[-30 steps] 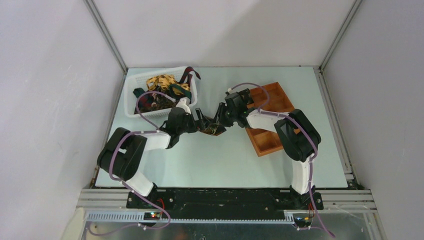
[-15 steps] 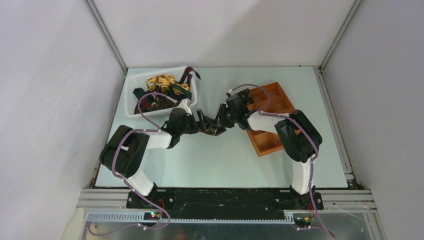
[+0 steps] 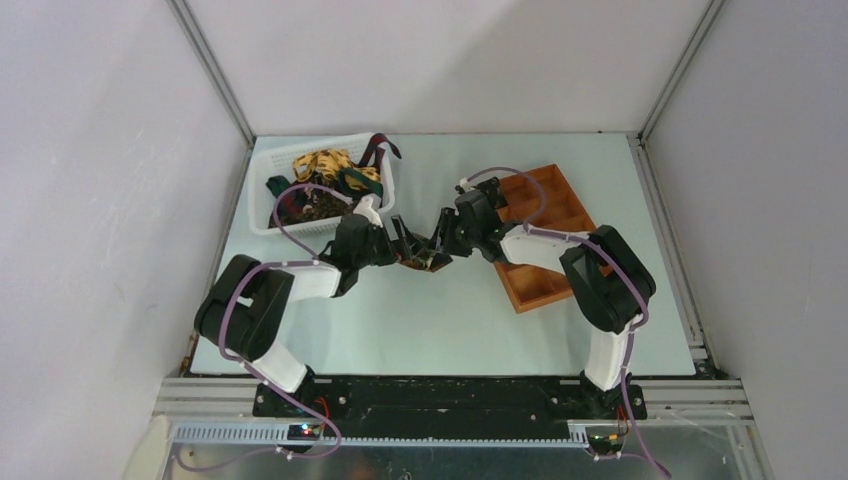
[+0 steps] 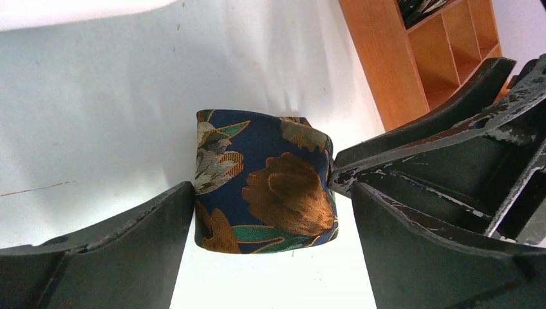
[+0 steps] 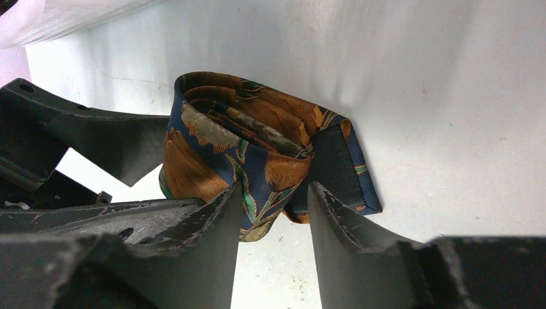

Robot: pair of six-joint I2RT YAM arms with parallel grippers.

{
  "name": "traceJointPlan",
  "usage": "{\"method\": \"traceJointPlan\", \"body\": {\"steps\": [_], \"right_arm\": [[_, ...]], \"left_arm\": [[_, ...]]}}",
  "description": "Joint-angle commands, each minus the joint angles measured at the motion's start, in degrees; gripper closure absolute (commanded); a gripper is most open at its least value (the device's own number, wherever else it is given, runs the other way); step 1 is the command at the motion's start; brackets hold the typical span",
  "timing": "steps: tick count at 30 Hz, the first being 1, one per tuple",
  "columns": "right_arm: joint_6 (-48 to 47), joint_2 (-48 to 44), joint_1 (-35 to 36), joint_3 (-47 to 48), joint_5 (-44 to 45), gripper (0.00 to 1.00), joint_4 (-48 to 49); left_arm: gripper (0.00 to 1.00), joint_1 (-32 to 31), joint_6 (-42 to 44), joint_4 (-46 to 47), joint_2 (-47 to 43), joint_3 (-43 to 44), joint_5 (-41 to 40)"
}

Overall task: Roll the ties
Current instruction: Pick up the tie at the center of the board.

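A rolled tie (image 3: 415,262) (image 4: 267,187) (image 5: 238,148), navy with brown and green flowers, stands on the table between the two arms. My left gripper (image 3: 400,245) (image 4: 270,193) is open wide, with a finger on each side of the roll. Its left finger touches the roll and its right finger stands apart from it. My right gripper (image 3: 437,247) (image 5: 270,190) comes in from the other side. It is partly open around the roll's outer layers and the dark tail end, and fabric touches both fingers. More ties (image 3: 325,165) lie heaped in the white basket (image 3: 262,215).
The orange-brown compartment tray (image 3: 545,290) (image 4: 386,64) lies right of the roll, under the right arm. A dark coil (image 4: 418,8) sits in one far compartment. The basket's edge (image 5: 64,19) is just behind the roll. Grey walls enclose the table.
The right arm's elbow has swung slightly to the right and its wrist has shifted a little. The left arm and the roll stay in place.
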Motion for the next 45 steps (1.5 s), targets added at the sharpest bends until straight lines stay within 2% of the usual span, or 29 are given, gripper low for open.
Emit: {"method": "traceJointPlan", "body": {"steps": [1, 4, 12, 24, 28, 34, 45], "right_arm": [[-0.58, -2.30, 0.42, -0.35, 0.22, 0.58, -0.42], [-0.31, -1.76, 0.56, -0.57, -0.32, 0.64, -0.61], [0.13, -1.13, 0.60, -2.19, -0.93, 0.71, 0.39], [0.20, -0.14, 0.31, -2.83, -1.04, 0.74, 0.81], [0.07, 0.05, 0.15, -2.86, -1.10, 0.74, 0.83], [-0.06, 0.05, -0.10, -2.86, -1.07, 0.74, 0.92], [-0.07, 0.69, -0.30, -2.82, -1.78, 0.74, 1.77]], "left_arm": [[0.03, 0.80, -0.24, -0.38, -1.11, 1.60, 1.67], [0.03, 1.07, -0.27, -0.01, -0.20, 1.70, 2.23], [0.02, 2.40, -0.40, 0.92, 0.94, 1.36, 3.01], [0.03, 2.58, 0.28, 2.65, 3.57, 2.90, 8.62], [0.09, 2.52, 0.51, 2.55, 5.73, 4.24, 10.99], [0.23, 2.56, 0.93, 1.94, 7.12, 5.21, 13.22], [0.37, 2.50, 0.05, 3.25, 8.87, 4.62, 13.85]]}}
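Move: The rolled tie lies just off the left hand's open fingertips, about 4 cm to its right, 1 cm back and 2 cm below. From the right hand the tie is some 3 cm left, 1 cm back and 2 cm below. The white basket stands about 12 cm ahead and 16 cm left of the left hand; the wooden box lies roughly 21 cm to the right of the right hand and about 1 cm ahead, a little lower. Left sinks and shifts right about 2 cm, closing on the tie; right moves back-down, pinching its fold. ##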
